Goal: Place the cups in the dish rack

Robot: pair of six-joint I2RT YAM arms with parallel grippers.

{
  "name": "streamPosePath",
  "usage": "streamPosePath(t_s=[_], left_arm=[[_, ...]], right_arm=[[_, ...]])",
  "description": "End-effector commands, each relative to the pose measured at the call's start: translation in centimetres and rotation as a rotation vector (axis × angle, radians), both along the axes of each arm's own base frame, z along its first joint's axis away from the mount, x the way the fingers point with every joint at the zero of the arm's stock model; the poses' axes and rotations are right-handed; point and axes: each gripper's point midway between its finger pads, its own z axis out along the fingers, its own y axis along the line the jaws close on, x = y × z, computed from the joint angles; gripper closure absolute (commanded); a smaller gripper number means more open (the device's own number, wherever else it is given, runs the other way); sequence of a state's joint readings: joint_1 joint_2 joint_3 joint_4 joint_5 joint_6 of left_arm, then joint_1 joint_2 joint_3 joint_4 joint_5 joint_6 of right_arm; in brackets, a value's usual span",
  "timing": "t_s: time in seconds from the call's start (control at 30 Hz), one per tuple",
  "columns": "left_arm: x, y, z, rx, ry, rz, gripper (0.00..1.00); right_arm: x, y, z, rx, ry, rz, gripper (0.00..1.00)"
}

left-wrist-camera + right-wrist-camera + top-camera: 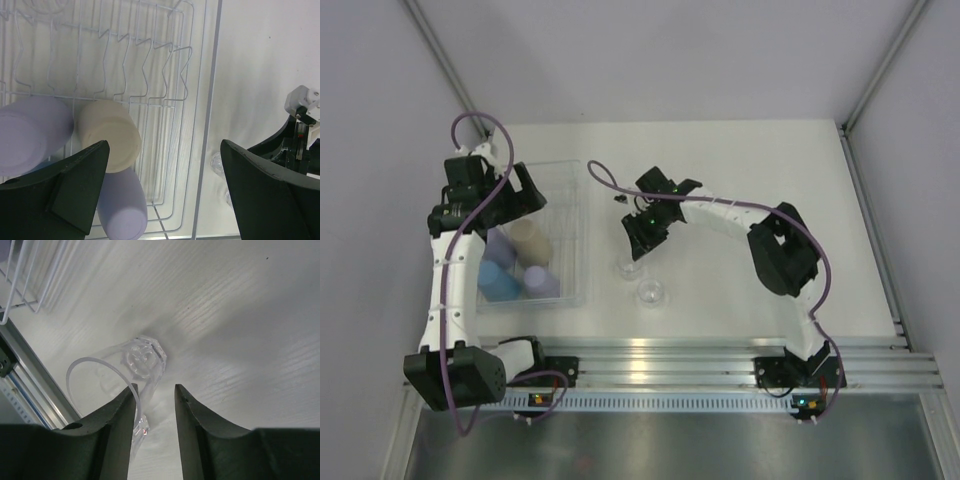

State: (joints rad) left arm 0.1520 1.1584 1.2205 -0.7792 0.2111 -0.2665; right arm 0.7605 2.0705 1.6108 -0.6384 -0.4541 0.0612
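The clear dish rack (567, 182) lies at the left, its rim (207, 125) showing in the left wrist view. In it lie a lavender cup (500, 243), a beige cup (532, 240), a blue cup (498, 282) and a second lavender cup (542, 282). My left gripper (165, 146) hangs wide open above the beige cup (107, 132). Two clear cups stand on the table: one (650, 292) free, the other (628, 268) under my right gripper (638, 245). That clear cup (142, 357) has its wall between the narrowed jaws of the right gripper (156, 387), against the left finger, with a gap to the right one.
An aluminium rail (720, 355) runs along the table's near edge, close to the clear cups. The rack's wire insert (100, 60) spans its whole length. The right arm's purple cable (605, 178) loops over the table beside the rack.
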Motion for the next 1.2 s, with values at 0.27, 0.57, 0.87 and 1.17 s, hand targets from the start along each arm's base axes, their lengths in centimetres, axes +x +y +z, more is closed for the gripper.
streamPosePath(t_s=[0.27, 0.57, 0.87, 1.17], left_arm=[[0.9, -0.4, 0.9, -0.010, -0.057, -0.027, 0.02], [3.0, 0.4, 4.6, 0.027, -0.138, -0.017, 0.02], [4.2, -3.3, 6.2, -0.133, -0.203, -0.165, 0.02], [3.9, -12.1, 10.1, -0.645, -0.426, -0.462, 0.02]], right_arm=[[-1.8, -0.5, 0.1, -0.062, -0.031, 0.045, 1.00], [1.2, -0.5, 6.1, 0.032, -0.099, -0.036, 1.00], [7.3, -4.5, 15.5, 0.391, -0.065, -0.242, 1.00], [6.5, -1.2, 20.4, 0.886, 0.167, -0.219, 1.00]])
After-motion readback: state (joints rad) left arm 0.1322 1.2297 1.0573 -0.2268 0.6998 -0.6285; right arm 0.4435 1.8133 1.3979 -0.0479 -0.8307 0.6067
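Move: The clear cup to be taken stands with its middle about 3 cm back, 2 cm left and 3 cm below the right hand, its forward-right rim close to the half-open fingers. The second clear cup is 9 cm back and 3 cm right at that same level; the rack's middle is 7 cm forward and 25 cm left, equally low. From the left hand the clear cup lies some 22 cm right, 7 cm back and 20 cm below, while the tan cup is 2 cm back, 2 cm left and 18 cm down. The right hand eases about 1.5 cm back and 1 cm down as its fingers shut on the clear cup's wall, one inside and one outside, then lifts it roughly 16 cm while swinging 10 cm forward and a little right, away from the second clear cup, tilting up some 40 degrees so that the fingers and the cup's base swing up towards the left. From about midway the left hand, empty and still wide open, rises from over the rack and goes about 8 cm right and 5 cm forward towards the lifted cup, rolling its left side down and turning clockwise to face the cup. ##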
